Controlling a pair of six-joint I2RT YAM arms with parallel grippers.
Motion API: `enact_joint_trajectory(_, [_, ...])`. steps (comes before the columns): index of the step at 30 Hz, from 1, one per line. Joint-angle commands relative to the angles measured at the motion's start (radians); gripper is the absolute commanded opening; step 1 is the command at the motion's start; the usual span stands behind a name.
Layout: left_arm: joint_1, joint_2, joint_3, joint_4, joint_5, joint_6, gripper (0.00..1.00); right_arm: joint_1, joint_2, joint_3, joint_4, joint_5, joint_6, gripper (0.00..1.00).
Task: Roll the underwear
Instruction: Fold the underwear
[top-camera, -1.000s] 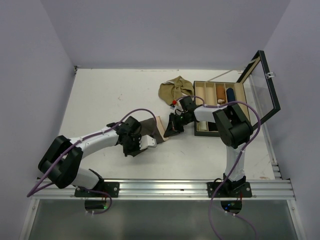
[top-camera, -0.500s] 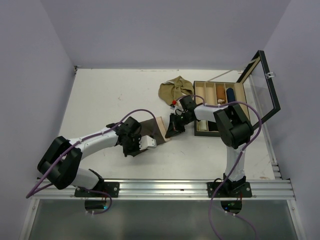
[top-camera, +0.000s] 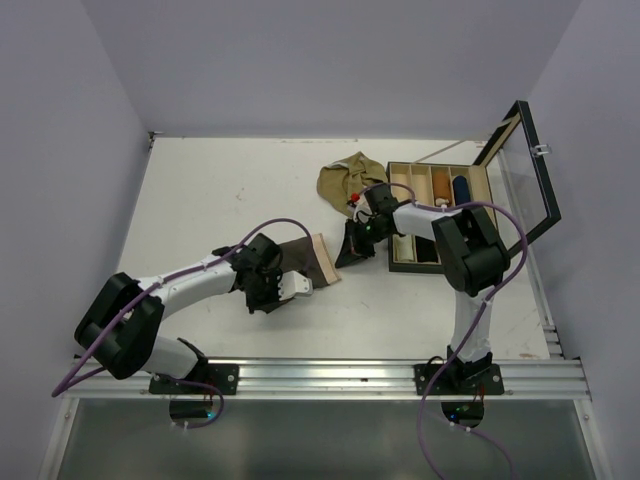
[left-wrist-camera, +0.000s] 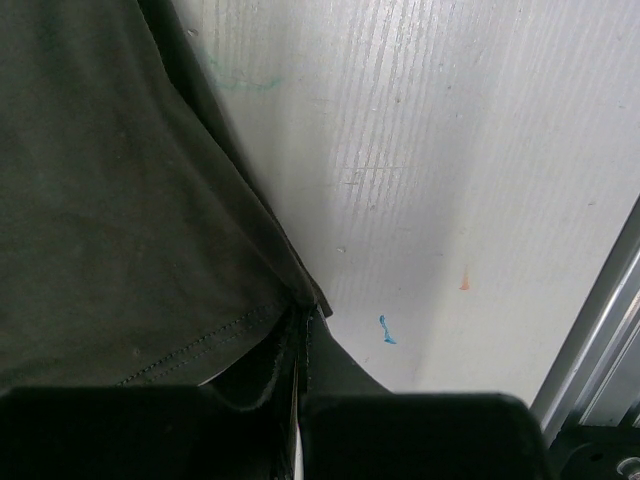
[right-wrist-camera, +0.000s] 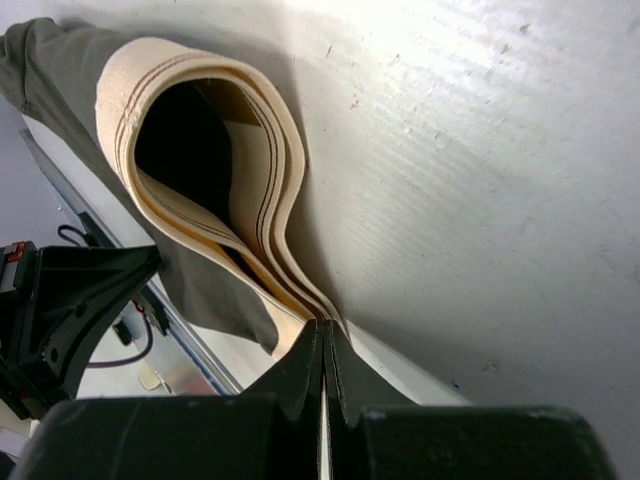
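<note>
The dark brown underwear (top-camera: 300, 258) with a beige waistband (top-camera: 322, 257) lies folded on the table centre. My left gripper (top-camera: 280, 276) sits at its near left edge, and in the left wrist view the left gripper (left-wrist-camera: 303, 335) is shut on the hem of the dark cloth (left-wrist-camera: 100, 200). My right gripper (top-camera: 351, 248) is at the waistband end. The right wrist view shows the right gripper (right-wrist-camera: 325, 335) shut on the layered beige waistband (right-wrist-camera: 255, 140), which loops open. The olive-tan underwear (top-camera: 345, 178) lies crumpled behind, touched by neither gripper.
A black compartment box (top-camera: 400, 262) stands at the right with rolled items inside, its glass lid (top-camera: 528, 170) tilted open to the right. The metal rail (top-camera: 330, 378) runs along the near table edge. Purple cables loop over both arms.
The right gripper has shifted slightly toward the back right with the waistband end. The left arm has stayed in place.
</note>
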Motion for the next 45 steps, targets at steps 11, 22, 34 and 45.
enact_joint_trajectory(11, [0.000,0.084,-0.073,0.018,-0.079,0.050,0.00,-0.003,-0.089,-0.006,-0.016,-0.007,0.016,0.15])
enact_joint_trajectory(22, [0.000,0.090,-0.068,0.016,-0.073,0.047,0.00,0.029,-0.091,-0.032,-0.017,-0.001,0.019,0.26])
enact_joint_trajectory(34, [0.000,0.084,-0.065,0.012,-0.070,0.049,0.00,0.063,-0.054,-0.004,-0.082,0.094,-0.014,0.26])
enact_joint_trajectory(45, [0.000,0.082,-0.068,0.012,-0.068,0.047,0.00,0.064,-0.071,-0.013,-0.074,0.109,-0.019,0.24])
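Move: The right hand, fingers shut on the underwear's folded waistband, has the band's near end about 3 cm back from it, level sideways and 1 cm lower. The band's far looped end stands some 9 cm ahead and 4 cm left. The green cloth lies about 24 cm ahead, 3 cm right; the organizer box's middle is roughly 14 cm ahead and 24 cm right. From the left hand the band's near end is about 9 cm ahead, 17 cm right. The right hand lets go of the waistband, its fingers opening to about a quarter as they rise 1 cm, then it draws back roughly 2 cm towards the band's near end, swinging slightly left and back again. It then sinks about 1.5 cm with the fingers tipping some 5 degrees steeper, the parted tips coming down around the layered band end, while the left hand stays put and keeps its pinch on the dark leg hem. ##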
